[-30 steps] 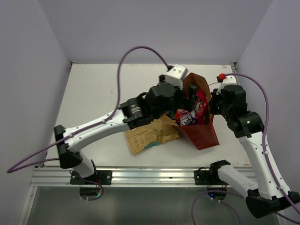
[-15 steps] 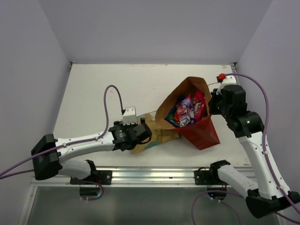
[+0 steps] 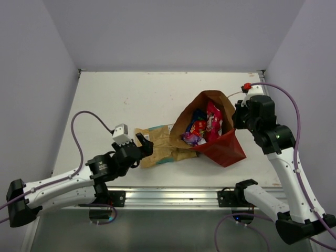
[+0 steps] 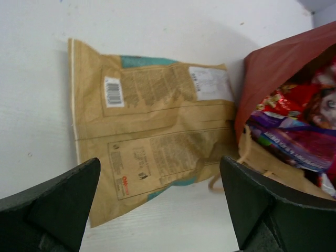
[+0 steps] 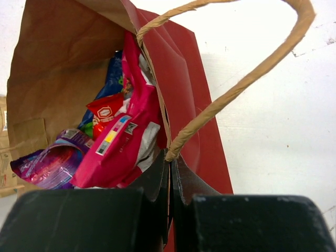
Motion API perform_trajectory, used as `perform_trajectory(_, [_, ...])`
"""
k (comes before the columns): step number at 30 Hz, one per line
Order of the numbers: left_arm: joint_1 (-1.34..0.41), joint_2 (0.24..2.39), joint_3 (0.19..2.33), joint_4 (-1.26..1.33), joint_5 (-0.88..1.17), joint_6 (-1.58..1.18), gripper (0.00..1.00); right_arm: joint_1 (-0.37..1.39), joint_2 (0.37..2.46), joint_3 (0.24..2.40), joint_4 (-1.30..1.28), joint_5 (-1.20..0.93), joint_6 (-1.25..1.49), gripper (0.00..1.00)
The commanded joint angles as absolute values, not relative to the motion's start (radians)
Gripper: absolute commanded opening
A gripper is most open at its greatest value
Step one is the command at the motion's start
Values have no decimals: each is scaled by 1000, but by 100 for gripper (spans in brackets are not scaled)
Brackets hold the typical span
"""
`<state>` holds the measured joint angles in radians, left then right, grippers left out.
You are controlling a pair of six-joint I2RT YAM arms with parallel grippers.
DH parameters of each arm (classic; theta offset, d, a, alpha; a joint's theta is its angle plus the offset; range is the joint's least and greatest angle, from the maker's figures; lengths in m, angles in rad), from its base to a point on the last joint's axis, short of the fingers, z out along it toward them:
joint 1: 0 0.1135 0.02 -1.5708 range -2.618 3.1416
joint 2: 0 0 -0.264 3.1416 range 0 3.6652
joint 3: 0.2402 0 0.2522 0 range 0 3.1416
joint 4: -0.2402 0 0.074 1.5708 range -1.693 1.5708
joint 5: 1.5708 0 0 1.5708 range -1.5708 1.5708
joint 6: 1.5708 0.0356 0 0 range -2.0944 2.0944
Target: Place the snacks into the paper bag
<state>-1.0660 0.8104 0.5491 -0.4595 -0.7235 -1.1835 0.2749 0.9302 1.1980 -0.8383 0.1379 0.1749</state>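
The paper bag lies tilted on the table, its brown mouth facing left. Inside it show a pink-and-white packet, a purple packet, a small red-orange packet and a blue one. My right gripper is shut on the bag's right rim, where a string handle is fixed. The large tan kraft pouch lies flat on the table just left of the bag's mouth, its right end touching the bag. My left gripper hovers open above the pouch's left end, holding nothing.
The white table is closed in by pale walls on three sides. An aluminium rail runs along the near edge. Purple cables loop over both arms. The right arm stands close to the right wall.
My left arm has pulled back from the bag's mouth to the near left, down by the pouch. The bag's mouth has sagged lower and the packets inside have shifted. The right gripper held still.
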Motion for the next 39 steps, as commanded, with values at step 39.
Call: perform_trajectory(39, [-560,1269,86,888,-22,-1083,100,268,942,1206,-818,156,160,0])
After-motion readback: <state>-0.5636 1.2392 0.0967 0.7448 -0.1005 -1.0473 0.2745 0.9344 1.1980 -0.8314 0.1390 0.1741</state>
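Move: The brown snack pouch lies flat on the table, its middle about 6 cm ahead of the open left hand, 10 cm to its right and 12 cm below. The paper bag stands some 26 cm to that hand's right and 9 cm ahead, its middle about 3 cm lower; the purple snack inside is around 20 cm right, 7 cm ahead and 7 cm down. From the right hand, the pouch lies level fore-and-aft, roughly 28 cm left and 26 cm below. Heading for the left end of the brown pouch, the left hand first lifts about 9 cm, then swoops forward and down some 18 cm, drifting left and back right. Its left side dips nearly 20 degrees, and the wide-open fingers finish low, the left one beside the pouch's edge and the right one over it. The right hand stays put, still pinching the bag's rim. ##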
